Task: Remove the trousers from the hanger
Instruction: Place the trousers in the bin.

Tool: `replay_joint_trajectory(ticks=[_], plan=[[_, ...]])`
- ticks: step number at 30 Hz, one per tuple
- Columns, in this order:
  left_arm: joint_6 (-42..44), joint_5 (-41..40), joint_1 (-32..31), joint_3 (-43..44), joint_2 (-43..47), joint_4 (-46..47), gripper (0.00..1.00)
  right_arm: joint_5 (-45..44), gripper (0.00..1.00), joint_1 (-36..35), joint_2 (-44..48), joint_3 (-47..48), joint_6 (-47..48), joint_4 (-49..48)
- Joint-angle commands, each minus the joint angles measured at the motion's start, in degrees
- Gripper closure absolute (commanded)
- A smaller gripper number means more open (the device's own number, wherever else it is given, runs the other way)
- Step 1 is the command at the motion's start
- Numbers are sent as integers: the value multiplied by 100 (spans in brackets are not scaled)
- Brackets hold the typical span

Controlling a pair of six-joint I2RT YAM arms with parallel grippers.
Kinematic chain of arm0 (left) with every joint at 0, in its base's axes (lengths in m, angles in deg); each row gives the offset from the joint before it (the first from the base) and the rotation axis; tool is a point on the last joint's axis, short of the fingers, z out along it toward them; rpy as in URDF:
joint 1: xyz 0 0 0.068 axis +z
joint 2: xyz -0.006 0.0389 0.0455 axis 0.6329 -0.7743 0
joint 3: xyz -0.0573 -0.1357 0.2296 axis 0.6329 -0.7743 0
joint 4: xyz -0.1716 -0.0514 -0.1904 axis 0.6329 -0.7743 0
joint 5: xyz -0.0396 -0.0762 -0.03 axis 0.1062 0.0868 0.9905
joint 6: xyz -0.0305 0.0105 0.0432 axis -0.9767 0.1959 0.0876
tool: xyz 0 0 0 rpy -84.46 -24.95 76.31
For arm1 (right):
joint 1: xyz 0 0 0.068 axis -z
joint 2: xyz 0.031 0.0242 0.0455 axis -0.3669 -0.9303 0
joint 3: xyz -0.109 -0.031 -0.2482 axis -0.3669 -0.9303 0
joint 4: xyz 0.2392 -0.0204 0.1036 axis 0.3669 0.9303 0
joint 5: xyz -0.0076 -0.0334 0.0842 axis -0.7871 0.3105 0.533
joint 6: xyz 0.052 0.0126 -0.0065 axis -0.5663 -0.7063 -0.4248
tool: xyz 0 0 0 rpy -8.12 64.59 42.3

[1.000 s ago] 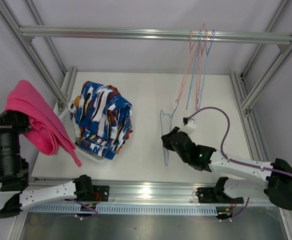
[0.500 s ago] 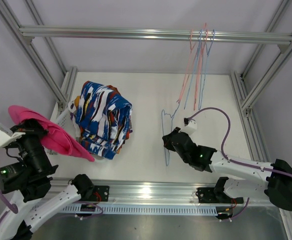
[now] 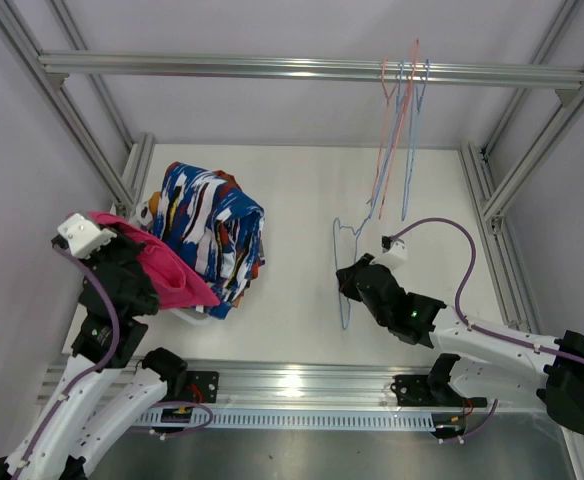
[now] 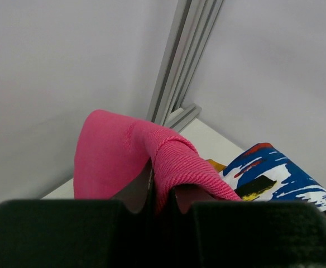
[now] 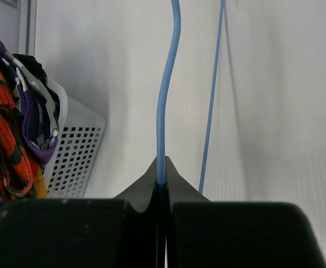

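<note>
My left gripper point(image 3: 137, 262) is shut on the plain pink trousers point(image 3: 167, 272), held at the left side of the white basket point(image 3: 177, 307); in the left wrist view the pink cloth point(image 4: 124, 156) is pinched between the jaws point(image 4: 162, 192). The blue-white-red patterned trousers point(image 3: 207, 230) lie heaped on the basket; orange and dark purple-white cloth point(image 5: 15, 128) show beneath them. My right gripper point(image 3: 350, 280) is shut on a bare blue wire hanger point(image 3: 344, 270), the wire point(image 5: 166, 111) clamped between the jaws point(image 5: 162, 181), held above the table.
Several empty red and blue wire hangers point(image 3: 397, 130) hang from the metal rail point(image 3: 272, 68) at the back right. Aluminium frame posts point(image 3: 517, 170) stand along both sides. The basket's perforated wall point(image 5: 73, 151) is left of the right gripper.
My left arm has swung the pink trousers from far left, high up, rightward and down to the basket's edge. My right gripper has shifted slightly right with the blue hanger.
</note>
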Motion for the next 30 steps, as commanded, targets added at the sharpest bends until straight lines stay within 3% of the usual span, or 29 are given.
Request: replay_joint_trajectory(ticks=[1,6,18,25,28,30], plan=[[-961,648,393,88,-260,-85,99,-95,100,92,183,-78,52,-24],[-1356,1080,649,396,-770,-421,99,10,100,206,104,-158,96,-165],[-1234,1950,763,739,-2000,10,99,169,100,321,-301,-184,183,-516],[-1208,3056,851,580,-2212,335,99,230,100,347,-415,-228,184,-604],[-1093,3373,860,563,-2318,397,88,256,100,347,-441,-237,166,-622],[-1068,3628,860,537,-2388,449,86,265,100,339,-441,-228,175,-622]])
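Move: Ahead and to the right of the left hand, which already grips the pink trousers, the bin's middle lies about 11 cm farther out, 9 cm to the right and some 30 cm below. The blue patterned trousers heaped in the bin lie about 11 cm ahead of this hand, 16 cm to its right and some 20 cm lower. From the right hand the bin is roughly 36 cm left, 5 cm ahead and 8 cm lower. Carrying the pink trousers forward over the bin, the left hand reaches about 12 cm out while swinging 8 cm right and sinking 6 cm, its descent easing as it goes. Its wrist tips down about 15 degrees and turns some 20 degrees clockwise; the fingers keep the cloth pinched. The right hand keeps the blue hanger and sinks 2 cm, drifting slightly forward. ##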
